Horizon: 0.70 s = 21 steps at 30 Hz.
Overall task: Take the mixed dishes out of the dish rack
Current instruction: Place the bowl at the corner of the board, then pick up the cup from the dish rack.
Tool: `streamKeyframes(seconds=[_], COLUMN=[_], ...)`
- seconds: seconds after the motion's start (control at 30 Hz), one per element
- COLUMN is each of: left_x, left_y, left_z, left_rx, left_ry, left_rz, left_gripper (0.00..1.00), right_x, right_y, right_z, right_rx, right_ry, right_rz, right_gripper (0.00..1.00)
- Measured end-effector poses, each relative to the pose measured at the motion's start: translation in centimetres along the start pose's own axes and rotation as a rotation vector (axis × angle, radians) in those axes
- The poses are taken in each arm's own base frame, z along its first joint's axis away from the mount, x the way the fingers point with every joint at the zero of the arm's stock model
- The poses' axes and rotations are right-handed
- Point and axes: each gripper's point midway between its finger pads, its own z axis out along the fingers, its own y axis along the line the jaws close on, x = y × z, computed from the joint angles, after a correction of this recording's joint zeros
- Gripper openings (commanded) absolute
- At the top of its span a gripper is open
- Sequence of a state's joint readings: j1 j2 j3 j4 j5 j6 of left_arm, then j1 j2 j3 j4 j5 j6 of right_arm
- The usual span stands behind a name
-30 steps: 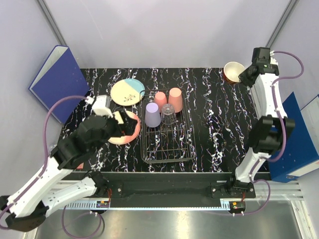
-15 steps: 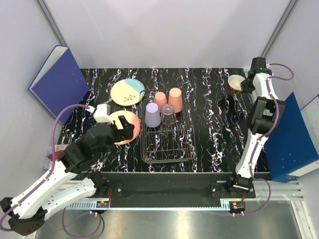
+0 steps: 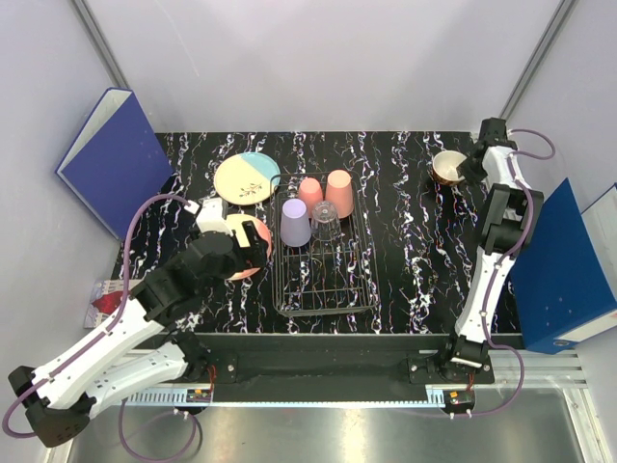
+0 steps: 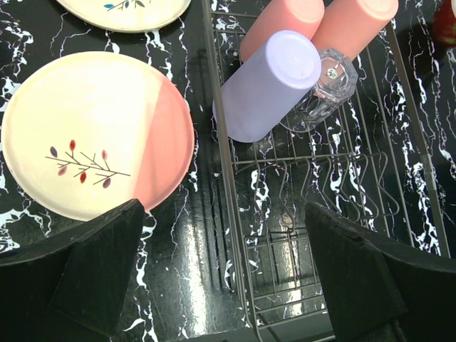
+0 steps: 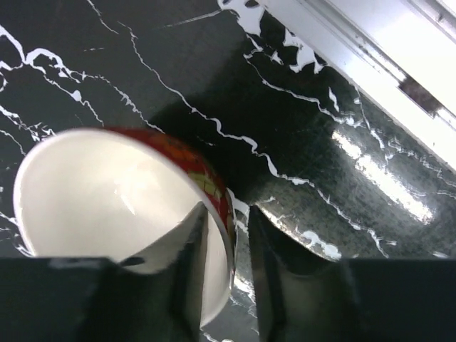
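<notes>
The dish rack [image 3: 323, 280] [image 4: 285, 235] holds a lavender cup [image 3: 295, 222] [image 4: 271, 85], two salmon-pink cups [image 3: 338, 188] [image 4: 353, 21] and a clear glass [image 3: 326, 222] [image 4: 324, 89], all at its far end. Left of the rack, on the table, lie a blue-and-cream plate [image 3: 247, 177] and a salmon-pink plate [image 4: 100, 135]. My left gripper [image 3: 236, 253] [image 4: 224, 271] hovers wide open over the rack's left rail, holding nothing. The red bowl [image 3: 447, 167] [image 5: 100, 192] sits on the table at the far right. My right gripper [image 3: 469, 166] [image 5: 226, 242] straddles its rim, jaws slightly parted, with a gap at the outer finger [image 5: 285, 278].
A blue binder [image 3: 116, 145] leans at the back left, and another [image 3: 569, 270] stands along the right edge. The table's far-right edge rail [image 5: 370, 50] runs close behind the bowl. A small red item [image 3: 101, 307] lies at the left table edge.
My right arm brought the red bowl down onto the far-right table and its jaws loosened on the rim. The left arm shifted right, toward the rack.
</notes>
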State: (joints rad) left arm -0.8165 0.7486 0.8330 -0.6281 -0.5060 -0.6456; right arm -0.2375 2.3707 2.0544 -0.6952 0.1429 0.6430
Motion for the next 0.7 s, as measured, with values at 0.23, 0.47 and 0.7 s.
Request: streamKeyframes(seconds=[0.23,0.47,0.7], left_x=[0.2,0.4,0.1], left_y=[-0.2,0.0,0.2], left_z=[0.1,-0.2,-0.6], left_rx=[0.007,0.017,0.026], left_ry=[0.006,-0.001,-0.021], left_rz=[-0.015,-0.029,-0.041], left_gripper=[0.99,0.99,0.99], right_x=[1.0,-1.7,-0.2], right_y=[-0.2,1.5,12.3], right_z=[0.0,-8.0,-29.7], right_rx=[-0.035,-0.173,-0.639], right_ry=[0.005,-0.130,-0.391], right_rz=[0.000,0.072,-0.034], right_gripper=[0.80,0.83,0.80])
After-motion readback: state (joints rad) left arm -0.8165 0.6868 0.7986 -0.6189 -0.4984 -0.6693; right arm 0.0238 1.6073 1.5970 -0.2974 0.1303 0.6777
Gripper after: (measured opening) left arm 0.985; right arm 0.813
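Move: The red bowl's right-hand rim is between the right hand's barely parted fingers, with the bowl's middle about 4 cm to the left, 1 cm ahead and 2 cm lower. The board's far right corner lies some 13 cm ahead, 9 cm to the right and 5 cm lower; the nearest coral cup stands roughly 40 cm left and 8 cm back. From the left hand the bowl is about 34 cm ahead, 57 cm to the right and 19 cm lower. Low at the bowl's right rim, the right fingers go on spreading to nearly wide open and let go of it, the hand staying down while easing back a centimetre or two. Then it rises fast, about 28 cm, swinging some 15 cm left across above the bowl late on, while the wrist tips up about 40 degrees to point the fingers forward. ##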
